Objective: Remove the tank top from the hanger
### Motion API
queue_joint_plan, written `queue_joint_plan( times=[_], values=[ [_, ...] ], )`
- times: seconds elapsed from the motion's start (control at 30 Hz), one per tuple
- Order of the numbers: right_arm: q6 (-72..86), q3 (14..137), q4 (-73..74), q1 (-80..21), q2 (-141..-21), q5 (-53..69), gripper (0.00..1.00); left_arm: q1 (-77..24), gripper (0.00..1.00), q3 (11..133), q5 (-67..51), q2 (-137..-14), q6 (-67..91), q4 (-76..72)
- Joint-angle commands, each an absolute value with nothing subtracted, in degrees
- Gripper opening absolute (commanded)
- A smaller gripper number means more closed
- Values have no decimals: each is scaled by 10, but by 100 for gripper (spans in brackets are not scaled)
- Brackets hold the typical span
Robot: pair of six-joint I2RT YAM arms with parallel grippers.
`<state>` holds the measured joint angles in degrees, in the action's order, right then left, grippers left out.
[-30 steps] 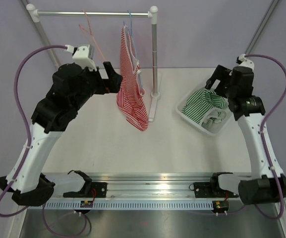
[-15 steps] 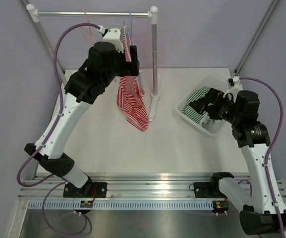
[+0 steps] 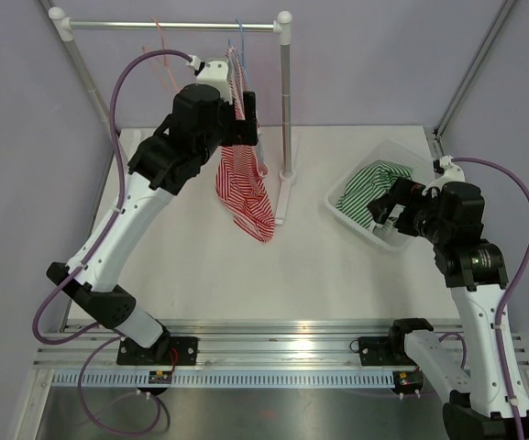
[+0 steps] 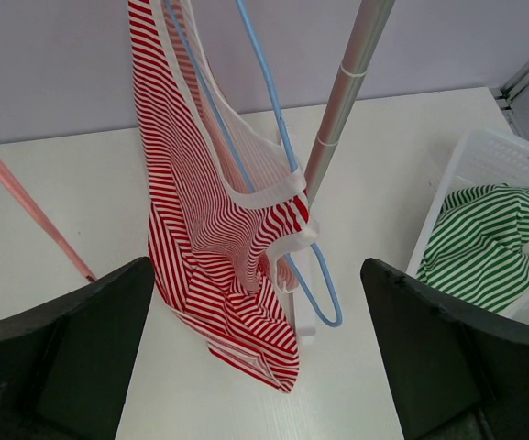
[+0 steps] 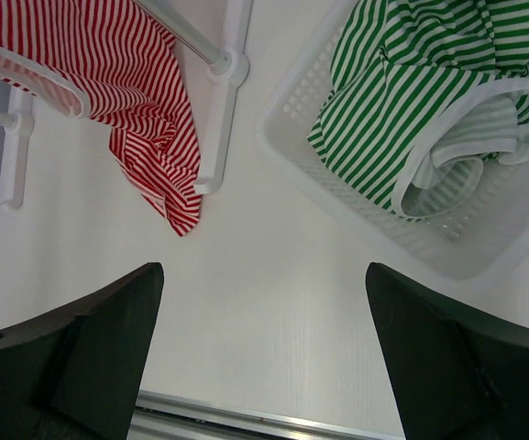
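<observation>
A red-and-white striped tank top (image 3: 244,183) hangs on a blue hanger (image 3: 239,38) from the rack's top rail; its hem droops to the table. My left gripper (image 3: 242,108) is raised beside the garment's upper part, open, with nothing between its fingers. In the left wrist view the tank top (image 4: 209,247) and the blue hanger (image 4: 287,156) lie ahead of that open gripper (image 4: 255,275), apart from it. My right gripper (image 3: 388,206) hovers by the basket, open and empty. In the right wrist view, that gripper (image 5: 262,275) faces bare table, with the tank top (image 5: 140,92) at upper left.
A white basket (image 3: 356,229) at the right holds a green striped garment (image 3: 374,188). The rack's upright pole (image 3: 285,101) stands just right of the tank top on a white foot (image 3: 281,206). An empty pink hanger (image 3: 165,50) hangs further left on the rail (image 3: 117,26).
My left arm has swung forward and right, from left of the tank top to beside its top near the hanger. My right arm has drawn back from above the basket toward the near right.
</observation>
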<state>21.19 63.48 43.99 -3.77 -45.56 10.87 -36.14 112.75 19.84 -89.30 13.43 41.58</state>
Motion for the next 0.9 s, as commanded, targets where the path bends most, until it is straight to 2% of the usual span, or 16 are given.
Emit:
queue_joint_plan(
  times=[0.0, 0.07, 0.3, 0.6, 0.77, 0.87],
  values=[
    [217, 630, 448, -41, -458, 87, 100, -370, 99, 1133, 193, -862, 158, 366],
    [206, 602, 401, -41, -449, 141, 100, -374, 99, 1163, 219, -889, 140, 380],
    [183, 631, 408, -41, -500, 132, 100, -371, 99, 1372, 214, -1030, 96, 447],
    [204, 632, 386, -41, -465, 185, 100, -367, 97, 1381, 271, -1100, 36, 367],
    [208, 645, 382, -41, -471, 209, 100, -352, 79, 1407, 298, -1146, 26, 367],
    [210, 647, 382, -40, -472, 216, 100, -340, 58, 1402, 302, -1148, 33, 368]
  ],
)
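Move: The blue hanger, with the red-striped tank top on it, hangs roughly 13 cm ahead of the open left hand, about 3 cm to its right and 2 cm lower. The empty pink hanger hangs about 10 cm ahead of that hand and 15 cm to its left, level with it. The rack's right upright stands some 15 cm ahead and 9 cm right. From the right hand, the blue hanger is about 25 cm ahead, 30 cm left and 10 cm higher. Bring the left gripper forward about 11 cm and slightly right to the blue hanger, rising some 6 cm on the way, then sinking about 9 cm while still advancing. Over that descent, roll its left side up about 10 degrees and start closing the fingers around the hanger, to a bit over half open. Let the open right hand dip about 3 cm, come back up and drift 2 cm left. ##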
